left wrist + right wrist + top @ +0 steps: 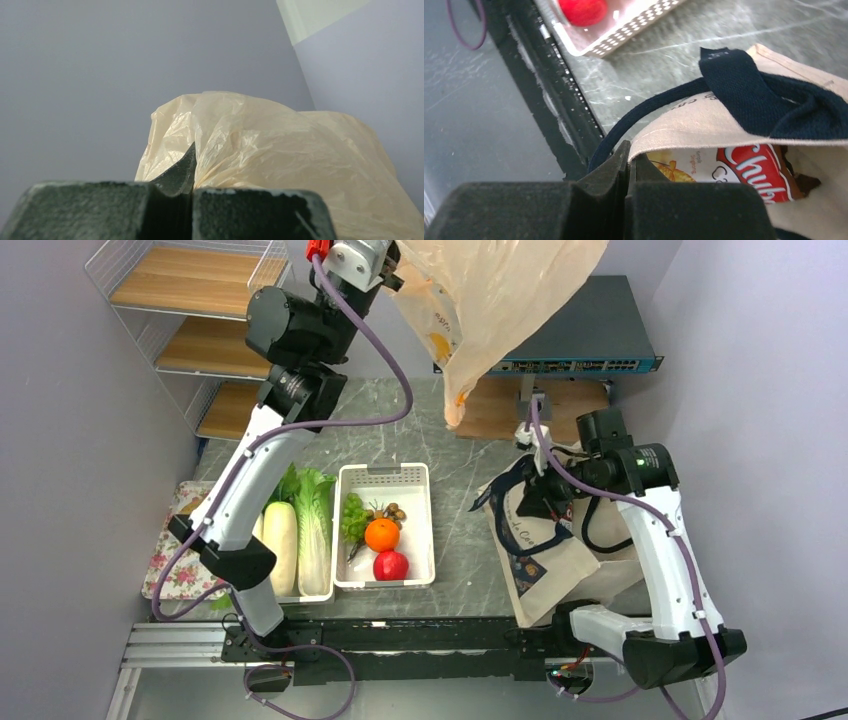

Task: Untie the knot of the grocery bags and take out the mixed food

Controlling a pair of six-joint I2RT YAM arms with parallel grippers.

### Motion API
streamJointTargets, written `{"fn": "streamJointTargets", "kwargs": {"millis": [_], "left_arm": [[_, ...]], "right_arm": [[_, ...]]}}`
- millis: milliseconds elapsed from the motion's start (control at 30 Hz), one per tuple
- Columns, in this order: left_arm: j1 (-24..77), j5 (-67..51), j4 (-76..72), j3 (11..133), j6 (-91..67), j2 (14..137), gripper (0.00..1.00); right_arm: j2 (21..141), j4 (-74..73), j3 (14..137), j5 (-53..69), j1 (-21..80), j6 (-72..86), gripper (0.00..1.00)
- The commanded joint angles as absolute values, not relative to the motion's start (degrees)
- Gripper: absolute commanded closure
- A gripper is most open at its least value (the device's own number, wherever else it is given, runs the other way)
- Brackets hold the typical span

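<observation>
My left gripper (398, 282) (194, 172) is raised high at the back, shut on a fold of the thin peach plastic bag (500, 300) (280, 150). The bag hangs from it above the table, with a pale packet showing through. I cannot make out a knot. My right gripper (545, 492) (629, 160) is shut on the rim of the cream canvas tote (555, 560) (684, 127). A red snack packet (749, 170) lies inside the tote, under the navy straps (769, 97). Cabbage (315, 525) and radish (280, 540) fill one tray. An orange (381, 534), an apple (390, 566) (583, 10), grapes (353, 517) and nuts (393, 511) lie in the white basket (420, 480).
A wire shelf rack (190, 320) stands at the back left. A dark network switch (580, 330) sits on a wooden stand at the back right. A floral mat (180, 550) lies beside the left tray. The arms' mounting rail (400, 640) runs along the near edge.
</observation>
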State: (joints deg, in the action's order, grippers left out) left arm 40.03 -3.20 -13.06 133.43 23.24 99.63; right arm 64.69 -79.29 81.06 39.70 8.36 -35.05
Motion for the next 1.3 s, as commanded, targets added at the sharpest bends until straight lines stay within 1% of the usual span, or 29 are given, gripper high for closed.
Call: {"fn": "streamJointTargets", "kwargs": {"millis": [0, 167, 467, 567, 667, 700, 733, 767, 833, 867, 967, 1033, 1100, 1200, 1233, 1267], "left_arm": [[41.1, -7.1, -22.1, 137.0, 17.1, 101.1, 1.0], [44.1, -11.5, -24.8, 139.1, 13.7, 105.5, 1.0], [50.7, -19.8, -31.4, 141.4, 9.9, 115.5, 1.0], [52.6, -21.0, -33.0, 143.7, 11.6, 119.6, 1.0], [54.6, -21.5, -35.3, 143.1, 14.1, 121.5, 1.0], [55.2, -22.0, -35.9, 142.9, 15.8, 121.8, 0.95], [55.8, -22.5, -36.3, 142.7, 17.2, 122.1, 0.84], [56.3, -22.7, -36.4, 142.7, 18.3, 122.3, 0.62], [57.1, -23.1, -35.6, 142.5, 19.9, 121.9, 0.05], [57.2, -22.5, -35.4, 141.4, 21.1, 121.0, 0.01], [57.2, -18.3, -34.4, 136.4, 24.5, 116.6, 0.01], [55.9, -15.3, -33.5, 130.6, 24.9, 112.6, 0.0], [53.4, -13.3, -29.8, 126.5, 22.5, 108.6, 0.01], [47.8, -11.3, -21.9, 122.0, 15.0, 102.6, 0.01], [45.6, -12.4, -20.1, 119.5, 12.1, 100.3, 0.01], [43.4, -16.0, -19.4, 116.2, 9.6, 97.8, 0.01]], "right_arm": [[64.1, -79.1, 79.3, 44.9, 13.9, -39.9, 1.0], [63.9, -77.9, 76.1, 38.4, 19.8, -41.4, 1.0], [62.8, -77.9, 71.7, 37.2, 23.4, -41.7, 1.0], [61.7, -78.0, 70.1, 37.1, 23.8, -41.6, 1.0], [61.1, -77.6, 69.4, 36.5, 23.8, -41.2, 1.0], [61.1, -77.5, 69.3, 36.4, 23.9, -41.2, 1.0], [61.1, -77.2, 69.2, 36.3, 23.8, -41.0, 1.0], [61.2, -76.9, 69.3, 36.2, 23.8, -40.9, 1.0], [61.4, -76.7, 69.7, 35.8, 23.8, -40.8, 1.0], [61.4, -76.6, 69.9, 35.7, 23.8, -40.6, 1.0], [61.3, -76.3, 70.6, 35.5, 23.8, -40.4, 1.0], [61.2, -75.8, 70.9, 35.3, 23.8, -40.0, 1.0], [61.2, -75.5, 71.4, 35.1, 23.8, -39.8, 1.0], [60.7, -74.1, 72.1, 34.4, 23.9, -38.7, 1.0], [60.4, -73.1, 72.1, 34.1, 23.8, -38.3, 1.0], [60.0, -72.2, 72.1, 33.9, 23.8, -37.8, 1.0]]}}
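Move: The left hand, high up, grips the near-empty grocery bag; the open tote bag lies some 31 cm to its right, 15 cm back and nearly 60 cm lower. The black switch box stands about 22 cm ahead and 27 cm to the right, 55 cm down; the vegetable basket is 4 cm left, 6 cm back and 66 cm below. The right hand still pinches the tote's left rim, the tote's middle about 10 cm to its right, level with it front to back, and 14 cm lower. Swinging fast to the right and downward, the left hand carries the grocery bag towards the tote side, some 24 cm across and 11 cm down, yawing about 30 degrees clockwise; near the far end its fingers spring wide open, then it draws back left about 6 cm. Meanwhile the right hand keeps its pinch on the tote rim, pulling it down, left and back about 6 cm with a slight counter-clockwise turn, then holds. ##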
